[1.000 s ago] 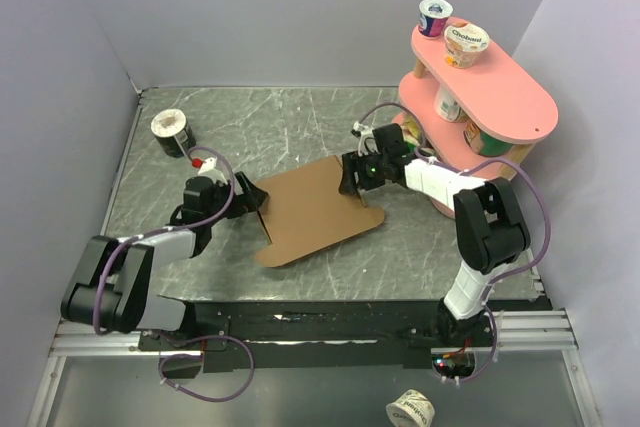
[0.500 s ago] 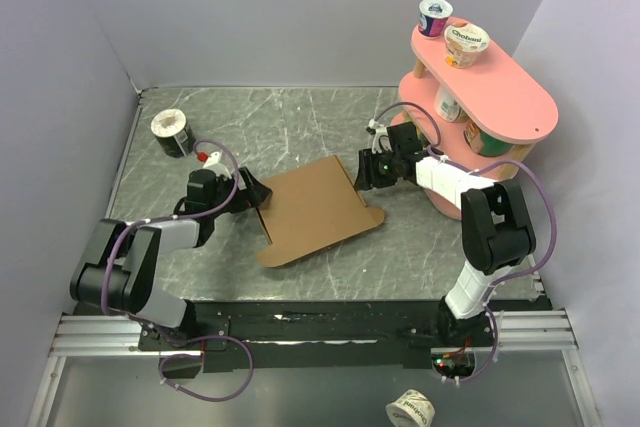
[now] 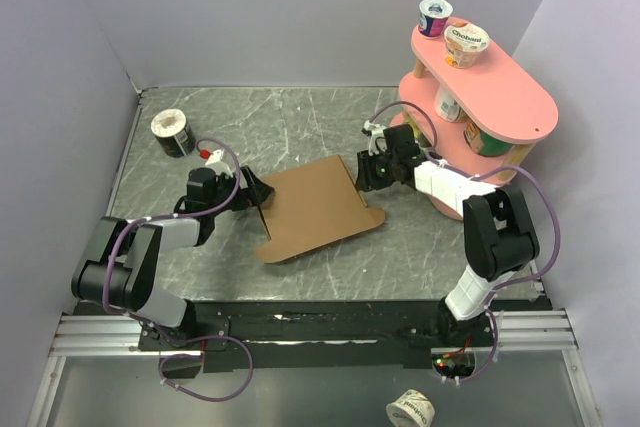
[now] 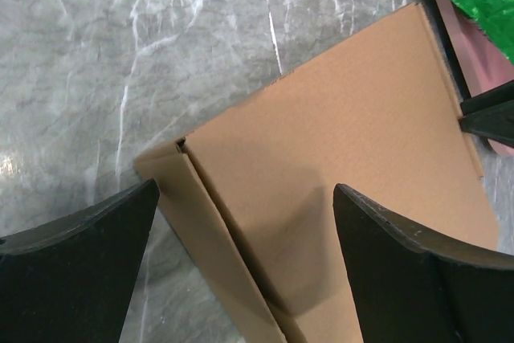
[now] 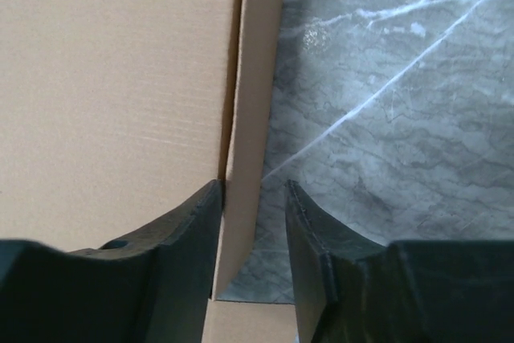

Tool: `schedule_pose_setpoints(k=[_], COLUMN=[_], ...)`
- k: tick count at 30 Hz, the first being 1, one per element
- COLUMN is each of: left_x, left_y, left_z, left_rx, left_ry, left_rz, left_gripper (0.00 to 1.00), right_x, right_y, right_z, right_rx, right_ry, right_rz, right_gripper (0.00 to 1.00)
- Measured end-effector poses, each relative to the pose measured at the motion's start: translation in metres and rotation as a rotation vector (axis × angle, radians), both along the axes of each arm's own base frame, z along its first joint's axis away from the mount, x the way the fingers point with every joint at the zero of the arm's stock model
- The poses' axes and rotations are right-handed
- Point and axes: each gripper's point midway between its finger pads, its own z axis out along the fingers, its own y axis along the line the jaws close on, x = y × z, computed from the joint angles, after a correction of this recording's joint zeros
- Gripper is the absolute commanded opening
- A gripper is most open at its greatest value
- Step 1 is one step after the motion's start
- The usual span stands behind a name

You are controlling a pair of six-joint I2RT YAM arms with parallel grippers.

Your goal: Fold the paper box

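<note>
The paper box (image 3: 312,209) lies flat as a brown cardboard sheet in the middle of the marble table. My left gripper (image 3: 254,191) is at its left edge. In the left wrist view it (image 4: 245,190) stands wide open over the folded side flap (image 4: 205,238), with the box's panel (image 4: 361,118) beyond. My right gripper (image 3: 367,173) is at the middle of the box's right edge. Seen from the right wrist camera, it (image 5: 253,190) is narrowly open around a raised side flap (image 5: 253,78). That flap leans against the left finger (image 5: 185,238), with a gap to the right finger.
A pink three-tier shelf (image 3: 500,92) with yogurt cups stands close behind the right arm. A black-and-white cup (image 3: 172,131) lies at the back left. Grey walls close the left, back and right sides. Another cup (image 3: 412,409) lies below the table's front edge.
My left gripper is still at the box's left edge. The right gripper has shifted slightly right and back, to the middle of the box's right edge. The box has not turned.
</note>
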Motion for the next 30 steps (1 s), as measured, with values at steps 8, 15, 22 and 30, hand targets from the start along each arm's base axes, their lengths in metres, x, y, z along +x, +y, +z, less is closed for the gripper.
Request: schedule_pose_setpoints(k=[8,15,22,30], left_x=[0.007,0.019,0.025,0.021], left_y=[0.002,0.012,0.017,0.02], left_z=[0.013,0.043,0.068,0.085], left_rx=[0.006,0.033,0.042,0.049], left_ry=[-0.039,-0.119,-0.167,-0.197], left_rz=[0.015,0.072,0.107,0.116], left_gripper=[0.96,0.96,0.96,0.96], right_x=[0.0,-0.001,-0.004,-0.014], right_y=[0.004,0.006,0.01,0.007], right_z=[0.0,0.001,0.001,0.004], right_rx=[-0.062,-0.095,-0.139,-0.188], right_ry=[-0.024,-0.01,-0.012,0.044], right_rz=[0.014,0.019,0.016,0.008], right_gripper=[0.29,0.19,0.0,0.0])
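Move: The right hand straddles the upright right side flap of the paper box, the flap's middle about 1 cm ahead, 1 cm left and 1 cm below. From this hand the box lid's middle is some 8 cm left and 6 cm back, and the rounded front flap about 7 cm left and 11 cm back. From the left hand, the right side flap is roughly 19 cm right and 2 cm ahead, while the box's far left corner is about 2 cm ahead and 2 cm left. Upward, and slightly forward and left, the open left hand pulls some 8 cm clear of the box's left side, its fingers tipping up about 10 degrees. The right hand stays low at the right side flap, easing about 1 cm left, then back a little, and rolling some 10 degrees left side down as its half-open fingers close fully on the flap's upper edge. ##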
